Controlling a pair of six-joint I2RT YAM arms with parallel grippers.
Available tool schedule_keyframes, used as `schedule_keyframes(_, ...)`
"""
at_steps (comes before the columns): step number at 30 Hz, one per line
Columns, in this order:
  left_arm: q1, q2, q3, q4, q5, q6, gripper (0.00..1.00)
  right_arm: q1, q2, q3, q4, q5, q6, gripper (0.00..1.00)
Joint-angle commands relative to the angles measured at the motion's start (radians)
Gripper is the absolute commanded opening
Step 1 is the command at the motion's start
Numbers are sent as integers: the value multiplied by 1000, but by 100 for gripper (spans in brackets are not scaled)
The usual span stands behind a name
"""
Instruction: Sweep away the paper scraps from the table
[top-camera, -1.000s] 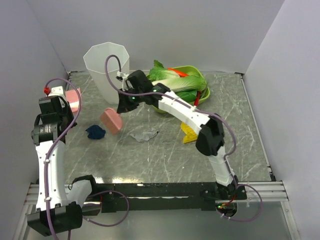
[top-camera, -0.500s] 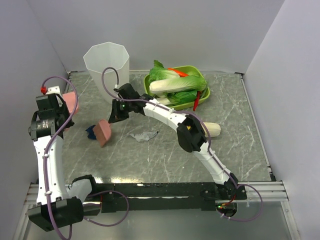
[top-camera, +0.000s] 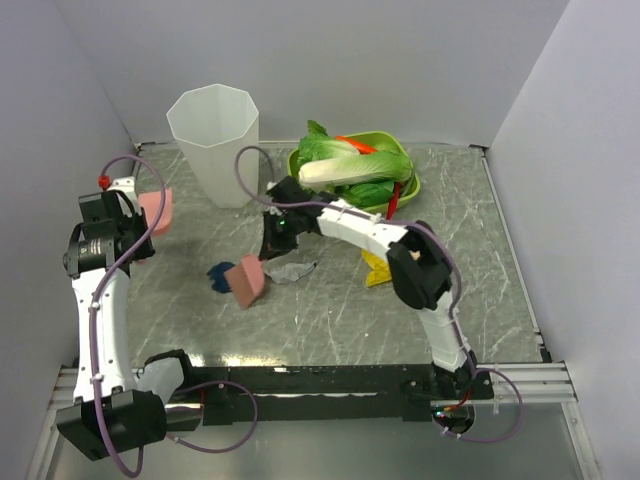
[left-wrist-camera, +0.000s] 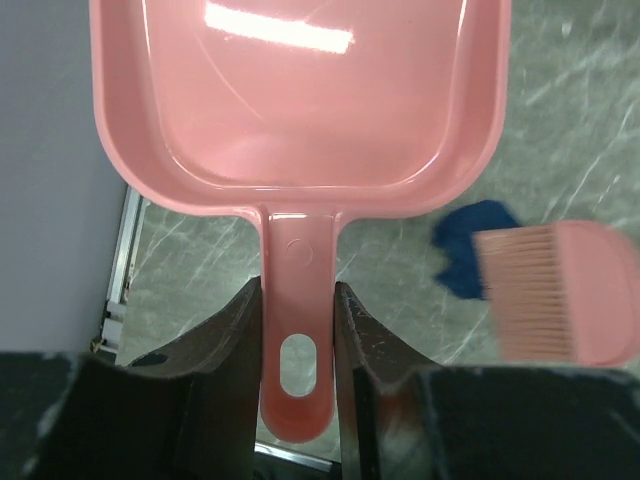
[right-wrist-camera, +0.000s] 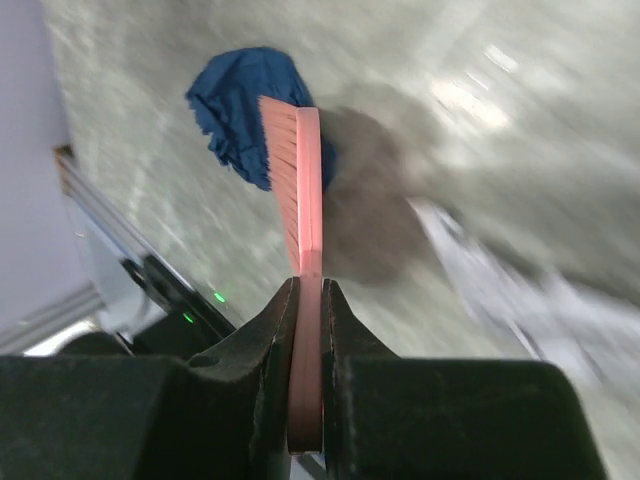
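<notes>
A dark blue paper scrap (top-camera: 219, 275) lies on the grey marble table (top-camera: 330, 315), touching the bristles of a pink brush (top-camera: 249, 283). My right gripper (top-camera: 268, 252) is shut on the brush's flat handle (right-wrist-camera: 306, 330). The right wrist view shows the brush (right-wrist-camera: 300, 180) on edge beside the blue scrap (right-wrist-camera: 240, 100). A white-grey scrap (top-camera: 289, 270) lies just right of the brush. My left gripper (top-camera: 138, 224) is shut on the handle (left-wrist-camera: 297, 330) of a pink dustpan (top-camera: 157, 210), held at the far left. Its wrist view shows the pan (left-wrist-camera: 300, 100), blue scrap (left-wrist-camera: 468, 245) and brush (left-wrist-camera: 555, 300).
A tall white bin (top-camera: 213, 145) stands at the back left. A green tray (top-camera: 412, 186) holds a toy cabbage (top-camera: 350, 165), with a red chilli (top-camera: 393, 200) at its edge. A yellow piece (top-camera: 378, 266) lies under the right arm. Walls close the left, back and right.
The right arm carried the brush from near the bin down toward the front. The blue scrap shifted a little to the right. The dustpan moved slightly right.
</notes>
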Motion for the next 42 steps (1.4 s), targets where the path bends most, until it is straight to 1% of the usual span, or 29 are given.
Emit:
schedule_keyframes(1,6,4,-54,57,118,171,1,-72,-168,-129,-124,122,-148,0)
schedule_keyframes(3,6,13,-78,53,147,230,1,-97,-209,-175,-141,118,-206,0)
schedule_keyframes(4,4,18,-86,48,181,294,1,-118,-250,-192,-146,119,-226,0)
schedule_keyframes(6,3,44,-95,30,218,359,1,-138,-315,-247,-153,116,-278,0)
schedule_keyframes(7,1,54,-94,2,236,424,1,-155,-341,-269,-152,112,-292,0)
schedule_keyframes(9,-19,97,-97,-24,267,486,1,-172,-421,-322,-135,70,-337,0)
schedule_keyframes(10,-28,113,-98,-57,270,556,1,-176,-447,-333,-136,67,-356,0)
schedule_keyframes(12,-75,153,-111,-94,282,635,1,-181,-530,-365,-136,70,-413,0)
schedule_keyframes(13,-113,162,-118,-111,282,707,1,-184,-556,-375,-133,82,-450,0)
schedule_keyframes(15,-160,186,-147,-133,267,768,1,-192,-629,-401,-130,98,-484,0)
schedule_keyframes(16,-181,191,-157,-138,265,825,1,-193,-651,-408,-135,116,-522,0)
schedule_keyframes(17,-221,197,-175,-139,265,848,1,-195,-674,-419,-136,130,-539,0)
schedule_keyframes(19,-267,205,-187,-144,282,914,1,-195,-732,-453,-140,156,-582,0)
schedule_keyframes(20,-272,205,-198,-138,293,930,1,-193,-749,-464,-146,193,-588,0)
schedule_keyframes(21,-301,206,-203,-130,301,937,1,-196,-780,-490,-146,216,-591,0)
schedule_keyframes(22,-328,214,-213,-125,304,956,1,-195,-791,-502,-143,274,-596,0)
schedule_keyframes(26,-375,243,-224,-108,314,977,1,-199,-820,-547,-130,371,-602,0)
schedule_keyframes(31,-440,285,-223,-110,363,973,1,-204,-799,-528,-135,395,-639,0)
schedule_keyframes(36,-540,309,-240,-56,359,924,1,-203,-772,-517,-124,480,-660,0)
schedule_keyframes(42,-620,331,-252,-3,341,850,1,-204,-714,-484,-112,452,-657,0)
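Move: The blue scrap lies at the tip of the right hand's brush, about 12 cm to that hand's left, level with it and some 8 cm below. The white scrap is roughly 6 cm to the right hand's right and 3 cm farther out; the yellow cabbage is about 34 cm to its right and 5 cm ahead. From the left hand, which holds the dustpan, the blue scrap is about 13 cm right, 5 cm ahead and 21 cm down. Rightward, the right arm sweeps about 25 cm towards the yellow cabbage, dragging the blue scrap with the bristles, then rises some 10 cm and turns the brush from pointing left to pointing forward. The left arm swings right and down, roughly 16 cm each way and slightly back, turning the dustpan clockwise until its mouth faces right, low over the table. ##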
